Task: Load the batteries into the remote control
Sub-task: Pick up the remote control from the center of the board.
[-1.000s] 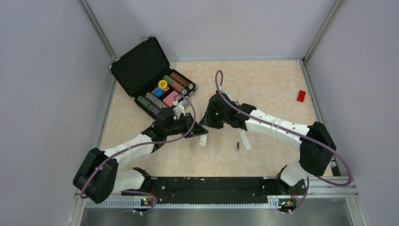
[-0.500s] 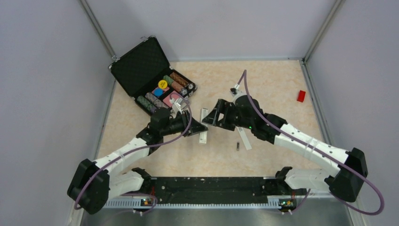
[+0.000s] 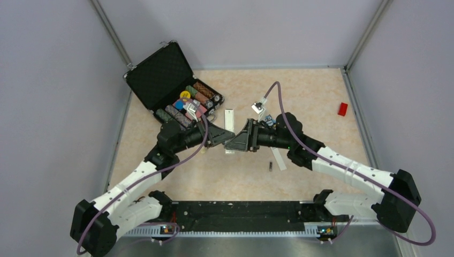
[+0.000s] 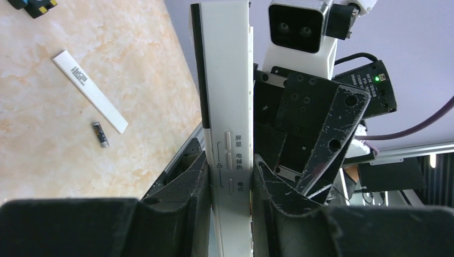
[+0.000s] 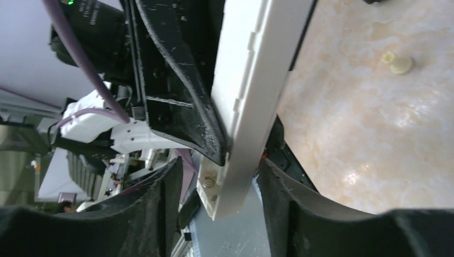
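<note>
My left gripper (image 3: 218, 136) (image 4: 230, 179) is shut on the remote control (image 3: 229, 122) (image 4: 225, 80), a slim white bar held off the table with its buttons facing the left wrist camera. My right gripper (image 3: 239, 142) (image 5: 219, 163) stands open around the remote's (image 5: 251, 80) end. There the bare compartment with its spring shows, and there is a gap to each finger. One battery (image 3: 271, 166) (image 4: 100, 134), a tiny dark cylinder, lies on the table beside a thin white cover strip (image 3: 278, 158) (image 4: 90, 91).
An open black case (image 3: 160, 77) with colourful items stands at the back left. A small red block (image 3: 342, 109) lies at the far right. A blue-and-black gadget (image 3: 269, 121) sits behind the right wrist. A small cream piece (image 5: 400, 64) lies on the marble top.
The left arm has lifted the remote higher. The right gripper has let go, opened, and now straddles the remote's end from the right.
</note>
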Robot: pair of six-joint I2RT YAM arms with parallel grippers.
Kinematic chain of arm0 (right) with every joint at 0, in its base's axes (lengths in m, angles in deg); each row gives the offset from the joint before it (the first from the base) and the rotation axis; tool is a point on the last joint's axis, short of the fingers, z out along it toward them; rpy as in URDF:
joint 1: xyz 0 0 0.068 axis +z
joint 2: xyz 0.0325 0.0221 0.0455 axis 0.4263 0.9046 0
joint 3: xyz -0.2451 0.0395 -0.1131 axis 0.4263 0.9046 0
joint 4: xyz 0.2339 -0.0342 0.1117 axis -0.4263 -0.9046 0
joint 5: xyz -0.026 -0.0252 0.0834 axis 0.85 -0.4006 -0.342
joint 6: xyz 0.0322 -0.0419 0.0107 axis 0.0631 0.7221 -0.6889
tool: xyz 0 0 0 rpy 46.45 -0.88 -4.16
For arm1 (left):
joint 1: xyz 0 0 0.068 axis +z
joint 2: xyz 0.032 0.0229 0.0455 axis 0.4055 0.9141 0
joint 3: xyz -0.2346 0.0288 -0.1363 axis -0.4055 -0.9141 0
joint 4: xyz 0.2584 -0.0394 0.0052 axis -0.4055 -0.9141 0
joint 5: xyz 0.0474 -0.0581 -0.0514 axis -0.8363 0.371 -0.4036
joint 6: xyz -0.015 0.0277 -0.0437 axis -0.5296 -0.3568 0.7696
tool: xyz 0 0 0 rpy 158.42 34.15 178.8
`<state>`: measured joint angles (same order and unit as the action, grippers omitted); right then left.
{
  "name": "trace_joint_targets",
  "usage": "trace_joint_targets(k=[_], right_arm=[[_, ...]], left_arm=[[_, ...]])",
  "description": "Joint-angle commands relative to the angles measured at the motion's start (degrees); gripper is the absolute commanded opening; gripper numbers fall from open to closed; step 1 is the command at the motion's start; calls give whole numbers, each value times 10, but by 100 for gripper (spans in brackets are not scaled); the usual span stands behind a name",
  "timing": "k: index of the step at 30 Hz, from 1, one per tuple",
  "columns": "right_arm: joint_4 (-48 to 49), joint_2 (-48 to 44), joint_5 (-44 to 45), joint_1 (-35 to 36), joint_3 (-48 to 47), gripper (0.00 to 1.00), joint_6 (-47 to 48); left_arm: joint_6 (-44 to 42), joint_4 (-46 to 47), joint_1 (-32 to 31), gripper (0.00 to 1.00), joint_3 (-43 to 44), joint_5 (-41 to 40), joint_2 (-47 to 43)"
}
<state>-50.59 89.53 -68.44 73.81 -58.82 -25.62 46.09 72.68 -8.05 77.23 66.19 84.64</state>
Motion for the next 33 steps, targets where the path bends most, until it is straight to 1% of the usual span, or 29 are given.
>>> trace_joint_targets(k=[1, 5, 7, 9, 11, 13, 16, 18, 21, 23, 26, 30, 33], right_arm=[[113, 18, -52, 0, -8, 48, -49], [154, 20, -56, 0, 12, 32, -85], [163, 16, -52, 0, 19, 27, -91], [157, 15, -53, 1, 18, 24, -90], [152, 16, -58, 1, 15, 23, -90], [154, 13, -70, 1, 12, 23, -85], [137, 10, -81, 1, 5, 23, -74], [125, 10, -89, 1, 2, 23, -66], [116, 8, -92, 1, 2, 23, -65], [112, 6, -92, 1, 3, 23, -64], [110, 2, -92, 1, 6, 23, -65], [103, 0, -101, 1, 5, 23, -64], [98, 1, -115, 1, 4, 23, -63]], left_arm=[[34, 59, 0, 0, 17, -8, -16], [50, 74, 0, 4, 17, -30, -24], [53, 78, 0, 6, 23, -38, -26], [51, 78, 0, 15, 28, -38, -24], [49, 78, 0, 19, 32, -39, -24], [40, 79, 0, 26, 35, -44, -24], [7, 48, 3, 41, 60, -42, -23], [-4, 36, 3, 56, 77, -37, -16], [-6, 34, 4, 70, 89, -32, -6], [-4, 38, 4, 73, 91, -30, -1], [-1, 45, 5, 74, 92, -26, 2], [-19, 32, 5, 73, 94, -11, 13], [-55, -14, 5, 69, 110, -1, 23]])
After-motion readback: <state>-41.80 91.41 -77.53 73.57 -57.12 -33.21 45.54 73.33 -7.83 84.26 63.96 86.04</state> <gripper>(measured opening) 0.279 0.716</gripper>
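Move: Between the two hands, the remote control lies lengthwise fore and aft, still gripped by the left fingers, its middle about 1 cm ahead of the left hand point. From the right hand its middle is some 4 cm ahead, 1 cm left and 1 cm higher. On the table, roughly 25 cm below the right hand, are a loose battery 5 cm ahead and 16 right, the battery cover 8 ahead and 19 right, and a yellow peg 12 ahead and 10 left. Closing its half-open fingers around the remote's near end, the right hand eases about 1 cm left while both hands rise some 2.5 cm. Once it pinches the remote, the left fingers open wide, let go and lift about 3 cm more, drifting slightly forward; the right keeps its hold and draws back some 2 cm, turning a little counter-clockwise. ##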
